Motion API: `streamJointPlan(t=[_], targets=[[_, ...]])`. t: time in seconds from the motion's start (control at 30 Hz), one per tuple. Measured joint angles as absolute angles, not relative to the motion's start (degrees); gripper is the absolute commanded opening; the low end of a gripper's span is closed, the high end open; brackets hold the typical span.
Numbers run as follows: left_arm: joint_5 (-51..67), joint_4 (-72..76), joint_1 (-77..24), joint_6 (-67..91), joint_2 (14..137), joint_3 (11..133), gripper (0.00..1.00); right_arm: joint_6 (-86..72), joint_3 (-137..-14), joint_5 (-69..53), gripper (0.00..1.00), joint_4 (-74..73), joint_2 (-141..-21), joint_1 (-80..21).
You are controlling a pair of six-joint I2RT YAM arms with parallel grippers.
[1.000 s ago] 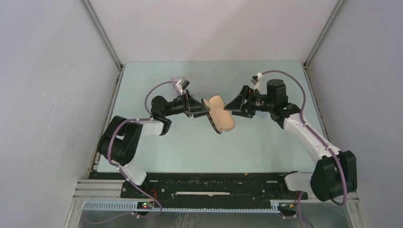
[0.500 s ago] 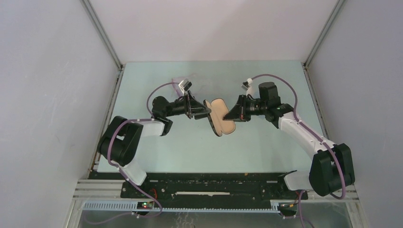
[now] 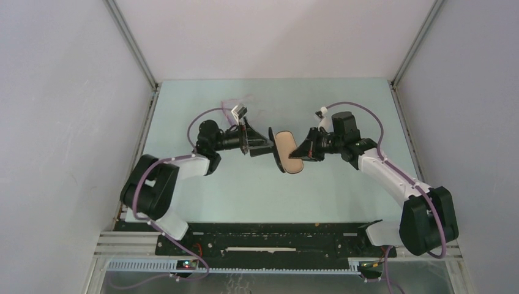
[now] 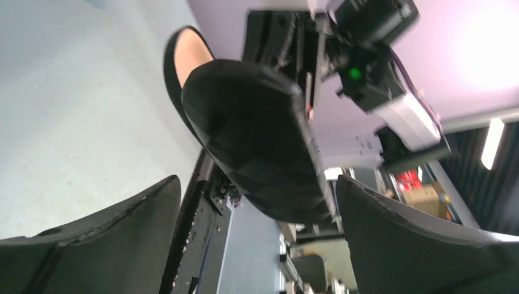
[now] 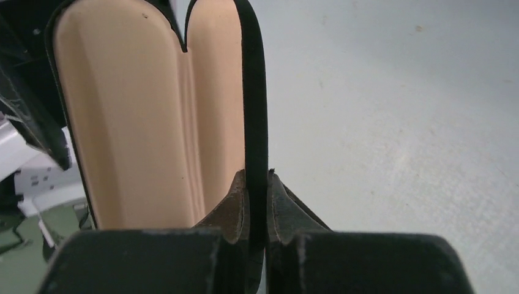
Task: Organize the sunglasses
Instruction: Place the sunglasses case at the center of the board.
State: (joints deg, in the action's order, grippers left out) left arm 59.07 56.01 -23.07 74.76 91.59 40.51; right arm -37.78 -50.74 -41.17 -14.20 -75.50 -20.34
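Note:
An open black case with tan lining (image 3: 287, 152) sits mid-table between the two arms. My right gripper (image 3: 300, 150) is shut on the thin black rim of one half (image 5: 257, 122), and the tan lining (image 5: 141, 122) faces the right wrist camera. My left gripper (image 3: 270, 142) stands open just left of the case. Its black outer shell (image 4: 257, 135) lies ahead of the spread fingers (image 4: 122, 233), untouched. A faint pale pink shape (image 3: 234, 100) lies on the table behind the left wrist. It may be the sunglasses but is too small to tell.
The pale green table (image 3: 245, 190) is fenced by white walls on three sides. A black rail (image 3: 269, 236) with the arm bases runs along the near edge. Purple cables loop above both wrists.
The left gripper has opened and let go of the case. The right gripper has come in from the right and shut on the case's rim. The case has turned more lengthwise.

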Motion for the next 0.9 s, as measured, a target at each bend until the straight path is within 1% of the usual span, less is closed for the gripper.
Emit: streamJointPlan(t=[0.03, 0.07, 0.17, 0.23, 0.33, 0.47, 0.6, 0.8, 0.9], targets=[[57.76, 47.27, -23.09, 69.34, 89.36, 41.52, 1.0, -38.22, -49.91, -39.88, 0.0, -14.48, -74.56, -20.32], [55.44, 34.7, -23.09, 61.56, 86.7, 44.21, 1.0, -38.68, -49.17, -38.57, 0.0, -14.7, -73.6, -20.23], [49.89, 14.59, -22.96, 48.03, 83.26, 51.2, 1.0, -39.83, -47.35, -33.76, 0.0, -15.84, -70.08, -19.9], [45.65, 3.42, -22.39, 40.58, 80.93, 55.2, 1.0, -40.56, -46.61, -29.76, 0.0, -16.8, -67.85, -19.64], [39.05, -8.82, -21.28, 33.26, 76.49, 57.14, 1.0, -41.85, -45.78, -23.86, 0.0, -18.28, -65.58, -19.11], [28.23, -21.12, -20.69, 28.1, 70.19, 57.17, 1.0, -45.71, -44.97, -16.05, 0.0, -19.81, -65.17, -18.79], [20.27, -27.83, -20.69, 26.3, 64.88, 57.3, 1.0, -51.18, -42.37, -11.86, 0.0, -17.43, -66.65, -20.64], [12.12, -32.67, -20.69, 25.91, 59.79, 58.19, 1.0, -61.1, -43.94, -6.09, 0.0, -12.73, -77.69, -26.74], [9.52, -34.06, -20.69, 25.91, 58.39, 58.22, 1.0, -66.94, -47.9, -0.95, 0.0, -13.72, -84.25, -27.97]])
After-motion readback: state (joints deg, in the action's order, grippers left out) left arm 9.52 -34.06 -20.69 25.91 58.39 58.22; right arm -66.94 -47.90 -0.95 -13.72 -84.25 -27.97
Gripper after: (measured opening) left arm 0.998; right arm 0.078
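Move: My right hand already pinches the open sunglasses case by its edge, the case's middle about 4 cm left and 2 cm ahead. The board's center lies roughly 13 cm ahead of this hand, 6 left and 17 below; the sunglasses some 27 ahead and 21 left, the blue cloth about 19 ahead and 17 right, both down on the board. From my left, already open hand, the sunglasses lie about 25 cm ahead, 11 left and 21 below, the case 6 right, 1 back, 3 lower. Still pinching the case, my right hand first swings about 6 cm right, then eases partway back left while sinking some 10 cm and going 5 cm forward towards the board's center, wrist turning clockwise about 40 degrees, fingertips dipping. My left hand stays open and withdraws about 15 cm left, away from the case, its fingers swinging from pointing right to down and forward. ##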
